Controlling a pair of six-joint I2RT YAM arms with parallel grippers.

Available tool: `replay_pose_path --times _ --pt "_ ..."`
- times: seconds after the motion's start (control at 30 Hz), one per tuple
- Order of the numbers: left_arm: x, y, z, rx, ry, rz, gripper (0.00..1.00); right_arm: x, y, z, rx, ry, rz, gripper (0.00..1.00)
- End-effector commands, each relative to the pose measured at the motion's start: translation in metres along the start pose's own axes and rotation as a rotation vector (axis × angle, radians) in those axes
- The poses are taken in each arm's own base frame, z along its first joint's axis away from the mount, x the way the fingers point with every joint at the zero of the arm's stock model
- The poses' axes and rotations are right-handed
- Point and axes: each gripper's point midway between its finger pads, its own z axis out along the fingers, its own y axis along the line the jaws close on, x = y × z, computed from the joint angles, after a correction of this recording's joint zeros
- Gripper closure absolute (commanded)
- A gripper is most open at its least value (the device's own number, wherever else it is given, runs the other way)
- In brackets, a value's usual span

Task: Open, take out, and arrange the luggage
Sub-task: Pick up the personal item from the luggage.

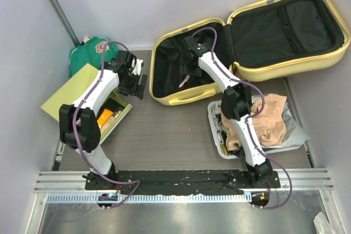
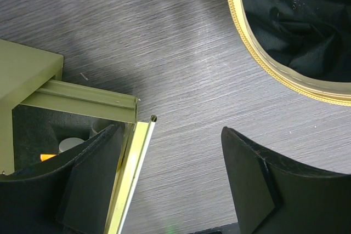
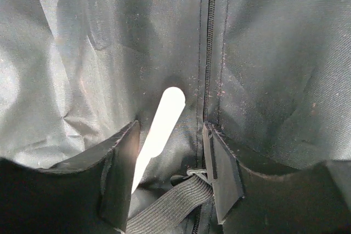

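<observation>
The luggage [image 1: 181,98], pale yellow with black lining, lies open at the back of the table, its lid [image 1: 307,61] folded out to the right. My right gripper [image 1: 189,75] reaches down into the base half. In the right wrist view my right gripper [image 3: 171,127] is open, its fingers either side of a slim white stick [image 3: 164,113] lying on the lining [image 3: 263,53] beside a zipper [image 3: 208,53]. My left gripper [image 1: 138,85] hangs open over the bare table left of the luggage. In the left wrist view my left gripper [image 2: 171,135] holds nothing, and the luggage rim [image 2: 258,58] shows at top right.
A yellow-green box [image 1: 77,94] stands open at the left with an orange item [image 1: 105,117] inside; its edge [image 2: 131,163] runs beside my left finger. A green garment [image 1: 90,53] lies behind it. A grey tray [image 1: 216,130] of beige clothes [image 1: 269,119] sits right. An elastic strap [image 3: 175,206] crosses the lining.
</observation>
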Motion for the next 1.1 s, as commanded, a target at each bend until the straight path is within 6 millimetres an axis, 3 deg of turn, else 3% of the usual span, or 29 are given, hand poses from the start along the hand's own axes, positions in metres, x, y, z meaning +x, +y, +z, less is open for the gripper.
replay_pose_path --times 0.0,0.3,0.5,0.57,0.77,1.07 --pt "-0.001 0.001 0.004 0.004 -0.002 0.002 0.23 0.002 -0.003 0.011 0.053 -0.012 0.013 0.46" --pt "-0.001 0.004 0.003 -0.012 -0.001 0.012 0.23 0.014 -0.015 0.027 0.094 0.047 0.017 0.66" --pt "-0.01 0.003 -0.005 -0.012 -0.025 0.008 0.23 -0.003 -0.015 0.016 0.061 0.011 0.066 0.91" --pt "-0.013 0.002 -0.007 -0.007 -0.034 0.005 0.23 -0.016 -0.016 0.004 0.034 -0.018 0.11 0.99" --pt "-0.02 -0.004 -0.015 0.02 -0.064 -0.014 0.23 -0.057 -0.011 -0.046 -0.1 -0.135 0.258 0.99" --pt "-0.035 -0.02 -0.027 0.099 -0.124 -0.042 0.23 -0.074 -0.01 -0.091 -0.17 -0.223 0.252 0.99"
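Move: The personal item, a slim pale stick, lies on the luggage's lining beneath the right hand's open fingers, its middle about 2 cm back, 1 cm left and 2 cm below the right hand. The luggage handle is some 9 cm back and 1 cm right. The strap end sits roughly 2 cm back, 1 cm right. From the left hand, the item is about 4 cm ahead, 18 cm right and lower. Right hand sinks 1 cm, pinches the personal item near its far end, lifts 5 cm while drifting right. ##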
